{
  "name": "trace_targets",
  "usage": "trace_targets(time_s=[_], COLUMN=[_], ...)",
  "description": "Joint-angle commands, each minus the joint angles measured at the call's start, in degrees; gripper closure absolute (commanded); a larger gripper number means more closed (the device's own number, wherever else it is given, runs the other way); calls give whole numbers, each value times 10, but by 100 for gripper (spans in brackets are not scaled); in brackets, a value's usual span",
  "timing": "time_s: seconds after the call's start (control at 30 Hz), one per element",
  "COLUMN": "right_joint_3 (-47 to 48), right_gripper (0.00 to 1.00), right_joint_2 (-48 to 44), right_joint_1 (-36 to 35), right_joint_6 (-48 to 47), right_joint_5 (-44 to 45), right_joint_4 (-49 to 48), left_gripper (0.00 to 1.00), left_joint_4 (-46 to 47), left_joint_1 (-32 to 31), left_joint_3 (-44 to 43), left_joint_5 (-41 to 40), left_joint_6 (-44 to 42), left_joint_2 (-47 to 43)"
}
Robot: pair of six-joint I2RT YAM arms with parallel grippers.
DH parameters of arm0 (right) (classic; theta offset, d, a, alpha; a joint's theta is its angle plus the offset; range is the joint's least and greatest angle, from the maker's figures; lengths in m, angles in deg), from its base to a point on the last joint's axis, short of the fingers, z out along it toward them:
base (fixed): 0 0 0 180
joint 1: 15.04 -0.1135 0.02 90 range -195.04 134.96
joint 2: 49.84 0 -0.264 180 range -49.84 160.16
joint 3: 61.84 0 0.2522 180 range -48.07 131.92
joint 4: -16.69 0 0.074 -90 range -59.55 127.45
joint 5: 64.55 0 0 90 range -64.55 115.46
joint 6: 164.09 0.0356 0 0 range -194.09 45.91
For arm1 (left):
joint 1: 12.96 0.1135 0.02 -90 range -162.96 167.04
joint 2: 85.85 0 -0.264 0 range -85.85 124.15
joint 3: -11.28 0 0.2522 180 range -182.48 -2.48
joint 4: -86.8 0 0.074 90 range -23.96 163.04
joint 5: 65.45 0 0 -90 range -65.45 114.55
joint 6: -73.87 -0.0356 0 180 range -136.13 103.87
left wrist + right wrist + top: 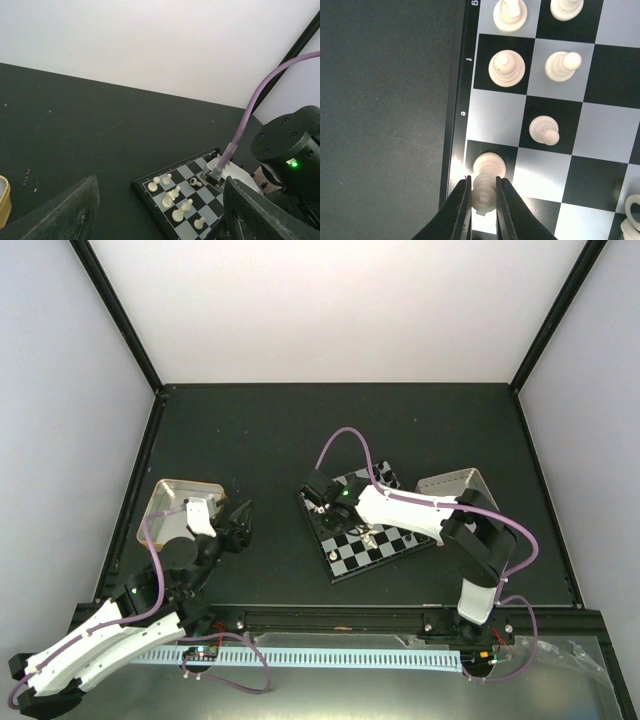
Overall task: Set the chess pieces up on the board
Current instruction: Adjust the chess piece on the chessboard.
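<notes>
The board (350, 560) lies right of centre, turned at an angle. Several cream-white chess pieces (506, 67) stand on its squares near the lettered rim (461, 100). My right gripper (483, 197) is shut on a tall cream-white piece (489, 167) whose base rests on a black edge square. One small cream piece (631, 220) lies on its side at the lower right. My left gripper (160, 215) hangs open and empty over the dark table, left of the board (150, 192), its fingers (75, 210) far apart. Some black pieces are in view.
A metal tray (185, 495) sits at the left beside my left arm. A second tray (455, 485) stands right of the board, behind my right arm. A purple cable (350, 440) loops above the board. Black frame posts line the table's sides.
</notes>
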Motion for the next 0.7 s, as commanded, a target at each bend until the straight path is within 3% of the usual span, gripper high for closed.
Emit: trace_targets(time_s=[0.0,0.23,0.5,0.67], right_joint_3=[-1,13,-50,-122], right_gripper=[83,60,57,57], right_joint_2=[-3,-26,-131,-180], right_joint_1=[-3,-3,12,76], right_joint_6=[8,16,61,118], right_joint_5=[3,3,84,109], right_joint_4=[3,6,-24,-37], left_gripper=[31,31,30,30], left_joint_4=[-9,-8,-4,8], left_joint_1=[2,3,2,3], left_joint_3=[-3,-3,-3,-5], left_joint_5=[-7,-8,0,13], left_joint_6=[4,3,0,-8], left_joint_2=[-2,-2,9,26])
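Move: Between the right fingers, still held near its top, is the tall white piece, upright on a dark square of the board's left-hand row; its middle is about 2 cm below the hand. A white pawn stands some 3 cm ahead and 1 cm right of that hand, a taller white piece 5 cm ahead and 2 cm left, and the lying white pieces about 10 cm right, level with it. From the left hand, the tall white piece is roughly 3 cm ahead, 18 cm right and 21 cm below. Hold the right hand still over the tall white piece while the fingers open from nearly shut to a bit under half, letting go of its top. Then lift about 6 cm clear and, still rising, swing some 4 cm right and a little forward over the board, turning the wrist roughly 10 degrees clockwise and tilting it slightly. ##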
